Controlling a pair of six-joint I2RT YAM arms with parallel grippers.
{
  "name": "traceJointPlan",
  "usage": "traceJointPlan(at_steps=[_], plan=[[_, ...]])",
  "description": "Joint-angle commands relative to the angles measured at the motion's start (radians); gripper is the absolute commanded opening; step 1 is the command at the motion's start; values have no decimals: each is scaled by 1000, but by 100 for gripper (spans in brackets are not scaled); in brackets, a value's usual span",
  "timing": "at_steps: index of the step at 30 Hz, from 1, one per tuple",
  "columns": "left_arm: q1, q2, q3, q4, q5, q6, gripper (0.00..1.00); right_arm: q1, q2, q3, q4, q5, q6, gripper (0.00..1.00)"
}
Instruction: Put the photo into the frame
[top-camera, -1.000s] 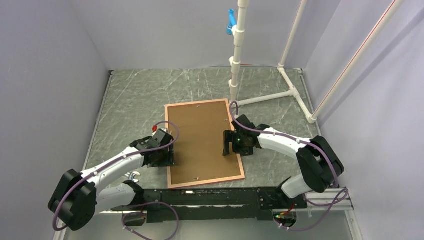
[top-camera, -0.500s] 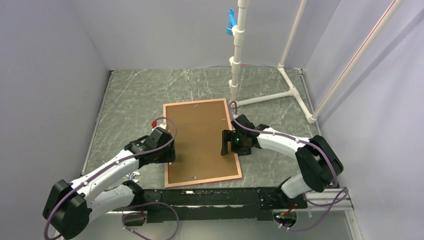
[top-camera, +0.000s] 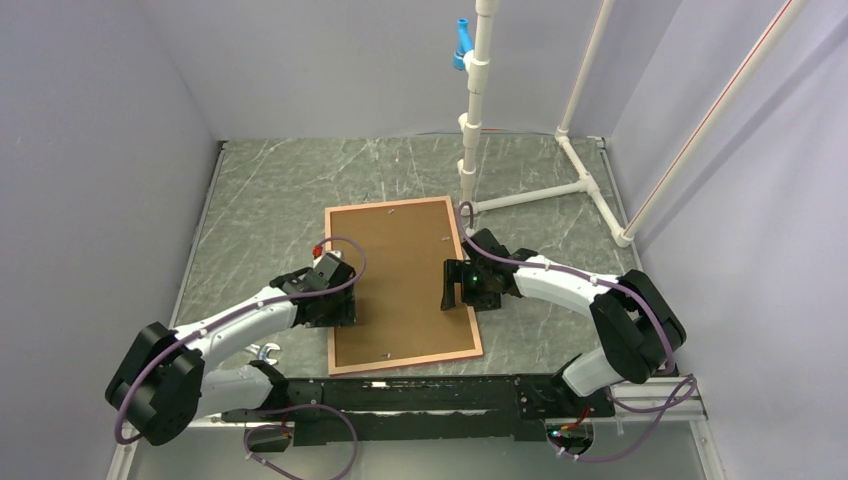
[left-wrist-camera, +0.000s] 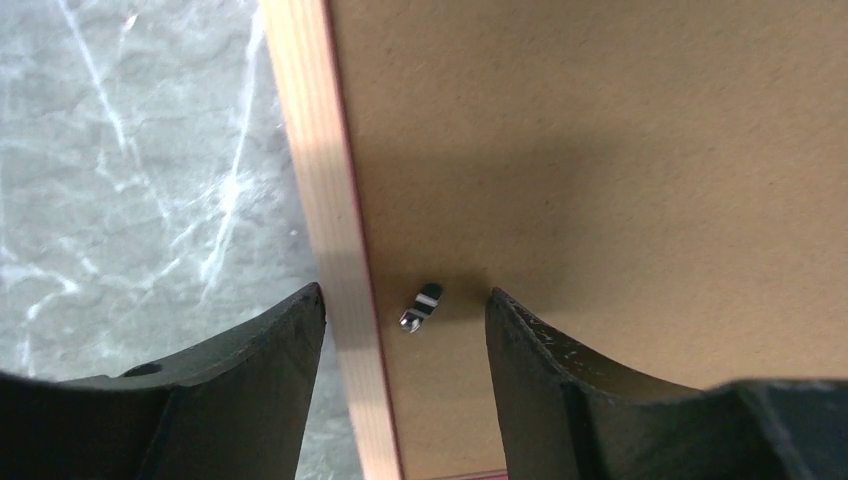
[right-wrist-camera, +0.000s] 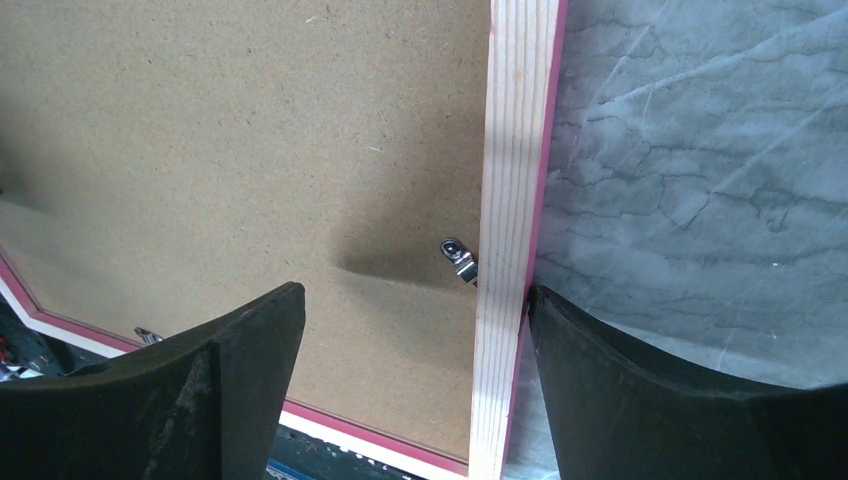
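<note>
The frame (top-camera: 405, 361) lies face down on the grey marbled table, its salmon border around a brown backing board (top-camera: 400, 280). The photo is hidden. My left gripper (top-camera: 340, 310) stands open astride the frame's left rail (left-wrist-camera: 330, 200): one finger over the table, the other over the board (left-wrist-camera: 600, 150), a small metal clip (left-wrist-camera: 421, 306) between them. My right gripper (top-camera: 455, 290) is open across the right rail (right-wrist-camera: 510, 150). Its outer finger (right-wrist-camera: 620, 380) lies against the rail's pink side, its inner one over the board (right-wrist-camera: 250, 130), with a metal clip (right-wrist-camera: 458, 258) ahead.
A white pipe stand (top-camera: 470, 150) with a blue clamp (top-camera: 461, 45) rises just behind the frame's far right corner, its feet spreading to the back right. Purple walls close in three sides. A black rail (top-camera: 430, 395) runs along the near edge.
My left gripper has crept right onto the frame's left rail and its jaws have narrowed a little. The frame has slid slightly left. The right gripper has barely moved.
</note>
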Motion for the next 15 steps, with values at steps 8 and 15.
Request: traceJointPlan(at_steps=[8,15], plan=[[-1,117,-31,94,-33,10,44,11,63,-32,32,-18,1,84],[1,75,-46,95,-15,18,24,12,71,-22,29,-21,-1,84]])
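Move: The face-down frame's left rail runs fore and aft about 2 cm to the left hand's left, level with it and roughly 1 cm below. The small left clip on the backing board sits almost right under the hand point, between the open fingers. The near clip is some 7 cm back and 9 cm right, and the near rail about 10 cm back. From the right hand, the left rail lies about 26 cm left and 3 cm back. The left hand, low over the board with its fingers astride the left rail and its clip, first edges about half a centimetre forward and to the right while sinking slightly, then shifts some 1.5 cm left as the fingers close to about half their starting gap, bringing the inner fingertip across against the clip and squeezing towards the rail from both sides. The right hand stays put astride the right rail, fingers still wide open and its outer finger still against the frame's outer edge. ##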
